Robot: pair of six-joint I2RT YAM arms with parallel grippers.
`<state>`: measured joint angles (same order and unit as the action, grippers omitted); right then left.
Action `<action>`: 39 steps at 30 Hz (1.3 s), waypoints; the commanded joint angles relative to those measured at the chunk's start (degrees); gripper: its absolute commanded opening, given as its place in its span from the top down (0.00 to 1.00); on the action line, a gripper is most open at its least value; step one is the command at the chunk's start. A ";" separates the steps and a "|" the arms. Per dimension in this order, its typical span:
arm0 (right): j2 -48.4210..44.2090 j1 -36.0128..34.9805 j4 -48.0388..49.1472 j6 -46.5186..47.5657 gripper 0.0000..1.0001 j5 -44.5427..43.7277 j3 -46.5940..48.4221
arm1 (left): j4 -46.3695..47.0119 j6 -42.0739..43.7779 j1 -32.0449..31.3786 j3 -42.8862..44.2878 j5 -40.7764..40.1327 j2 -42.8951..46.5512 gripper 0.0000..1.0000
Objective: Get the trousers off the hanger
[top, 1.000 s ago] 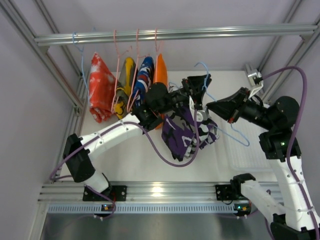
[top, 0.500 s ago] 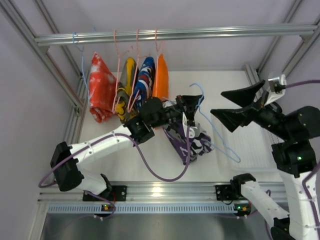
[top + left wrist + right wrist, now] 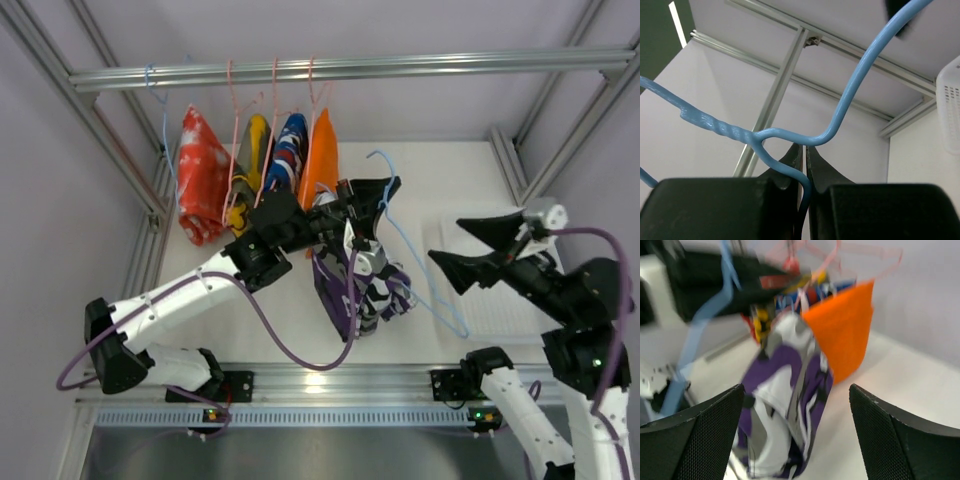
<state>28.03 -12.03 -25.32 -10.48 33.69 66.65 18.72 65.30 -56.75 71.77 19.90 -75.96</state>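
The purple, white and black camouflage trousers (image 3: 355, 290) hang bunched on a blue wire hanger (image 3: 420, 270) above the table. My left gripper (image 3: 385, 190) is shut on the hanger's neck, just below its hook. In the left wrist view the blue hanger (image 3: 840, 107) wire runs down between the shut left gripper (image 3: 805, 147). My right gripper (image 3: 445, 238) stands open to the right of the hanger, touching nothing. In its blurred view the right gripper (image 3: 796, 390) faces the camouflage trousers (image 3: 785, 410) and the orange trousers (image 3: 842, 330). The orange trousers (image 3: 322, 150) hang from the rail.
On the metal rail (image 3: 350, 68) a blue hanger carries a red-and-white garment (image 3: 203, 175), and pink hangers a yellow one (image 3: 250, 170) and a blue patterned one (image 3: 290, 150). A white basket (image 3: 500, 290) sits on the table at the right. Frame posts stand on both sides.
My right gripper has opened, let go and drawn back to the right and nearer. My left arm has carried the hanger and camouflage trousers leftward and toward the near edge.
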 commanded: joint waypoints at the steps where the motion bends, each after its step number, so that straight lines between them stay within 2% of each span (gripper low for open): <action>1: -0.95 -0.71 -7.38 4.50 0.16 7.35 -7.57 | 9.14 2.46 -0.20 6.01 1.37 4.07 1.00; 6: -7.10 -0.71 -5.88 7.93 0.18 5.16 -16.80 | 8.97 2.90 -0.20 7.16 1.19 4.60 1.00; 14: -11.42 -0.71 -5.26 6.26 0.19 7.62 -20.59 | 8.88 3.17 0.06 7.68 -0.03 5.83 1.00; 18: -8.09 -0.71 -9.12 3.56 0.19 3.95 -21.83 | 8.61 1.86 -0.02 9.88 -1.35 5.57 1.00; 21: -0.72 -0.71 -10.53 -0.22 0.16 0.94 -19.29 | 6.95 -0.68 0.06 13.74 -2.41 4.60 1.00; 23: 5.78 -0.45 -10.63 -1.72 0.13 6.78 -17.70 | 5.63 -0.79 0.06 15.41 -1.98 4.51 1.00; 24: 5.89 -0.45 -9.67 -2.52 0.12 7.78 -17.96 | 5.89 -0.61 0.06 15.42 -1.97 4.68 1.00; 26: 4.15 -0.27 -6.16 -1.92 0.11 10.76 -20.93 | 5.54 0.00 0.06 15.51 -2.15 5.12 1.00; 30: -1.39 -0.27 1.40 0.19 0.11 10.96 -25.08 | 5.19 0.71 0.06 15.33 -3.38 5.83 1.00; 35: -1.57 -0.19 6.15 1.25 0.12 16.21 -25.60 | 5.01 1.76 0.15 15.68 -3.03 5.83 1.00; 39: -5.08 -0.27 8.18 4.15 0.11 17.63 -26.92 | 3.96 2.29 0.06 16.47 -3.11 5.39 1.00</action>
<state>25.21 -11.99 -24.25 -9.39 47.44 40.18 14.92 65.17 -56.73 83.37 17.08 -73.14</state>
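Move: The purple camouflage trousers, hanging over the blue hanger's lower bar, have their middle about 14 cm left of the right hand, 2 cm ahead and 17 cm below. The hanger's low end is some 10 cm back, 4 cm right and 12 cm below that hand; the orange trousers stand about 22 cm left and 15 cm ahead, 8 cm lower. From the left hand, still gripping the hanger by its neck, the purple trousers' middle is 3 cm left, 6 cm back and 17 cm below. The trousers on the blue hanger are carried up about 10 cm and some 4 cm left by the left hand, its grip kept shut on the hanger's neck. The right hand, wide open, drops nearly 20 cm towards their lower part, dipping its fingers and turning a little counter-clockwise, then comes back up 2 to 3 cm and edges left, still not closing. ##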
